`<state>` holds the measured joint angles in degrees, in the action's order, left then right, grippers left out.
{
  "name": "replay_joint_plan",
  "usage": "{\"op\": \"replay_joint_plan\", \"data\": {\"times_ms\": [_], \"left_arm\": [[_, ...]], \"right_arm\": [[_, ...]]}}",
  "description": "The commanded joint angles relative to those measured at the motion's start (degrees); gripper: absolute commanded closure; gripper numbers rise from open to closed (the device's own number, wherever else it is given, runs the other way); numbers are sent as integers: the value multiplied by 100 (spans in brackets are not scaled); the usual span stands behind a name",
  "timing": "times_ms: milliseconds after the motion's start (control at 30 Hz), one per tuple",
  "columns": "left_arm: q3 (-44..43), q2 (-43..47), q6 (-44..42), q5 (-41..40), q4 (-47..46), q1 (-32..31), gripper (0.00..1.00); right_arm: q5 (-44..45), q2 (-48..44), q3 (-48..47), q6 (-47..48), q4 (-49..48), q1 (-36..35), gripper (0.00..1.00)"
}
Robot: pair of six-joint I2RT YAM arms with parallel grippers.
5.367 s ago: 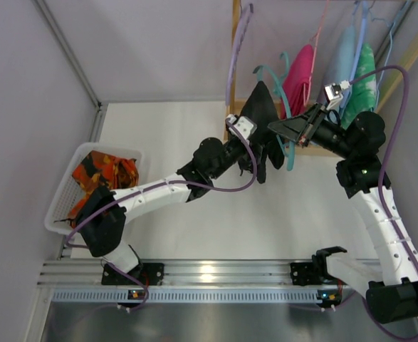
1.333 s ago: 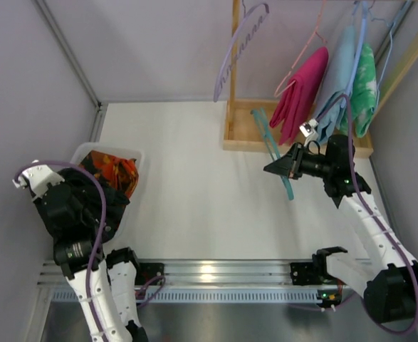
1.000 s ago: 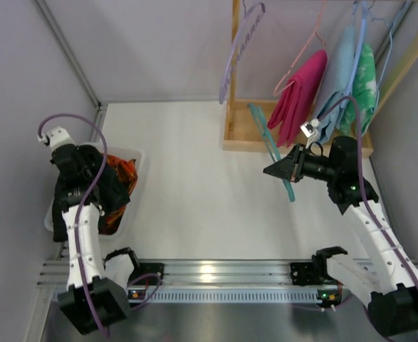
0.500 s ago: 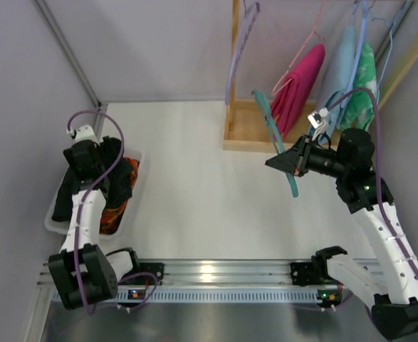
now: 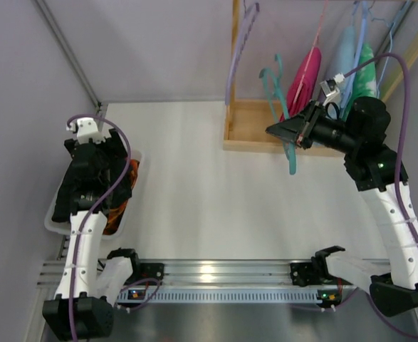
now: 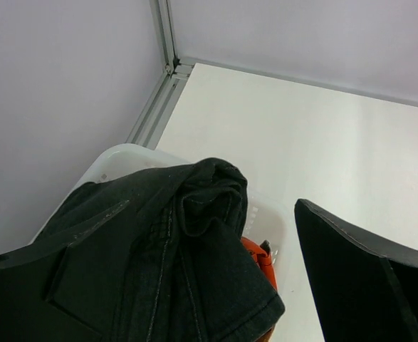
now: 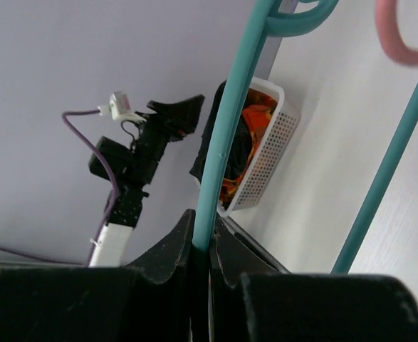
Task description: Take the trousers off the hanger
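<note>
The black trousers (image 6: 159,271) lie bunched over the white basket (image 6: 123,153) at the table's left edge, seen from above as a dark heap (image 5: 98,189). My left gripper (image 5: 102,149) hovers just above them, its jaws wide apart; one finger (image 6: 365,285) stands clear on the right, while the other sits low against the fabric. The teal hanger (image 5: 285,107) is bare and held up beside the wooden rack. My right gripper (image 5: 298,132) is shut on its thin rod (image 7: 223,142), the pads pinching it at the fingertips (image 7: 203,235).
An orange-black cloth (image 6: 255,253) lies in the basket (image 5: 55,214) under the trousers. A wooden rack (image 5: 251,135) stands at the back right with a lilac hanger (image 5: 241,43), a magenta garment (image 5: 305,71) and pale blue and green garments (image 5: 358,71). Walls close in on the left and back.
My left arm swung from the rack to the basket with the trousers, which now rest on it under open jaws. My right arm raised the bare hanger back toward the rack.
</note>
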<state>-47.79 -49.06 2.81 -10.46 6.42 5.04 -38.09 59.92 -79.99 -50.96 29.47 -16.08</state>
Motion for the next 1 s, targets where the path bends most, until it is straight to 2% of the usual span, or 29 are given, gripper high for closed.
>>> {"op": "replay_joint_plan", "data": {"times_ms": [0,167,333,533,633,967], "left_arm": [[-230,-42,211,-88,88,-55,1],[-397,-156,290,-132,106,-231,1],[-547,-201,352,-97,97,-407,1],[-521,-87,414,132,88,-469,1],[-495,1,378,246,97,-469,2],[-389,98,273,290,97,-644,1]], "right_arm": [[564,168,-903,-746,260,-71,100],[1039,537,-1844,-1415,269,-71,100],[865,1241,-2232,-1698,-292,-80,100],[732,1865,-2416,-1663,-1065,-80,100],[1022,1988,-2556,-1567,-1479,-80,100],[1409,2480,-3181,-1039,-1664,-115,100]]}}
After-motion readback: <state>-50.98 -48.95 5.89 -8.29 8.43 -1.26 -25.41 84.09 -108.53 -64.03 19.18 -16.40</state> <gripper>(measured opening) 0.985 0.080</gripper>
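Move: The teal hanger is already pinched in the right hand. Its hook is bound for the free stretch of the rack's top rod, roughly 15 cm ahead of that hand, 1 cm left and 23 cm above. The lavender hanger hangs about 14 cm ahead, 8 cm left and 9 cm higher; the pink trousers hang some 10 cm ahead, 5 cm right, near hand height. From the left hand, that rod spot lies about 7 cm ahead, 43 cm right and 35 cm up. Still pinching the teal hanger by one side, the right hand carries it towards the rod between the lavender hanger and the pink trousers: up about 10 cm, then some 10 cm forward with a dip of about 4 cm, then up again about 5 cm. On the way the wrist rolls and swings clockwise. Meanwhile the empty left hand, fingers wide open, drifts some 5 cm right and rises a little over the basket. ##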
